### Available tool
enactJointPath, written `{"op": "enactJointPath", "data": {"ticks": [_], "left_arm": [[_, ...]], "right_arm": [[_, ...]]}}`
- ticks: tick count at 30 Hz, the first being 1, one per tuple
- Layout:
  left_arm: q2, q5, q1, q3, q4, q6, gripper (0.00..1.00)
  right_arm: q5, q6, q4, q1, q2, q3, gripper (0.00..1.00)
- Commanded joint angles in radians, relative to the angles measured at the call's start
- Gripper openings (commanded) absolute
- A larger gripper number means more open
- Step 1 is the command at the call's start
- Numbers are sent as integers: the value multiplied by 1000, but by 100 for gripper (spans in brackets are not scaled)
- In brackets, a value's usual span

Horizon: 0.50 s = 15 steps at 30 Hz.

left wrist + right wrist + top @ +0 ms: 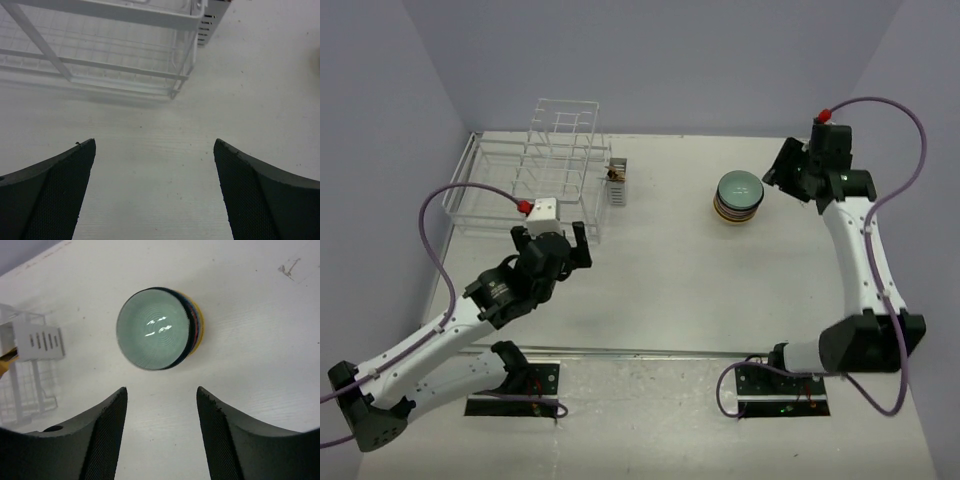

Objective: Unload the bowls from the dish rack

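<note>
The bowls stand in one stack (738,197) on the table right of centre, a pale green bowl on top; the stack also shows in the right wrist view (159,328), with yellow, red and dark rims beneath. The white wire dish rack (535,165) stands at the back left and holds no bowls; its near corner shows in the left wrist view (175,80). My left gripper (578,243) is open and empty, just in front of the rack's near right corner. My right gripper (782,168) is open and empty, right of the stack.
A small grey cutlery cup (617,187) hangs at the rack's right end, with something orange-brown in it; it also shows in the right wrist view (39,341). Pale walls close in the table at the left, back and right.
</note>
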Motion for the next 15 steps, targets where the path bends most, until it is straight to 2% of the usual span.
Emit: {"op": "enactJointPath", "data": {"ticks": [1,5,8,13,15], "left_arm": [[-7,71,119,67,48,31,100],[-10,106,262,107,11,56,100],[-75,73,305,116,-21,76,100],[-208,72,305,110,-76,103,100],[-226,83,305,94,-90,131,100]], "right_arm": [[60,-35,11,89,-249,-84,59],[137,-34,-22,174,-464,-201,76],[119,-40,-23,177,-644,-288,98],[206,-71,-84,177,-895,-399,99],[212,-119,-85,177,-949,-456,99]]}}
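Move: The green bowl tops the finished stack about 4 cm ahead of the right hand, 5 cm to its left and 12 cm below; the other stacked bowls are directly under it. The cutlery holder stands roughly 9 cm ahead and 35 cm to the left of that hand. From the left hand, the empty dish rack lies some 20 cm ahead, 10 cm left and 12 cm lower; the green bowl is about 19 cm ahead and 37 cm right. Back towards its own base goes the right hand, already clear of the green bowl, drawing off quickly about 19 cm and climbing some 8 cm early on, while its fingers tip up and spread from half to fully open. The left hand, wide open and empty, swings left about 8 cm and rises in front of the rack, turning slightly counter-clockwise. ##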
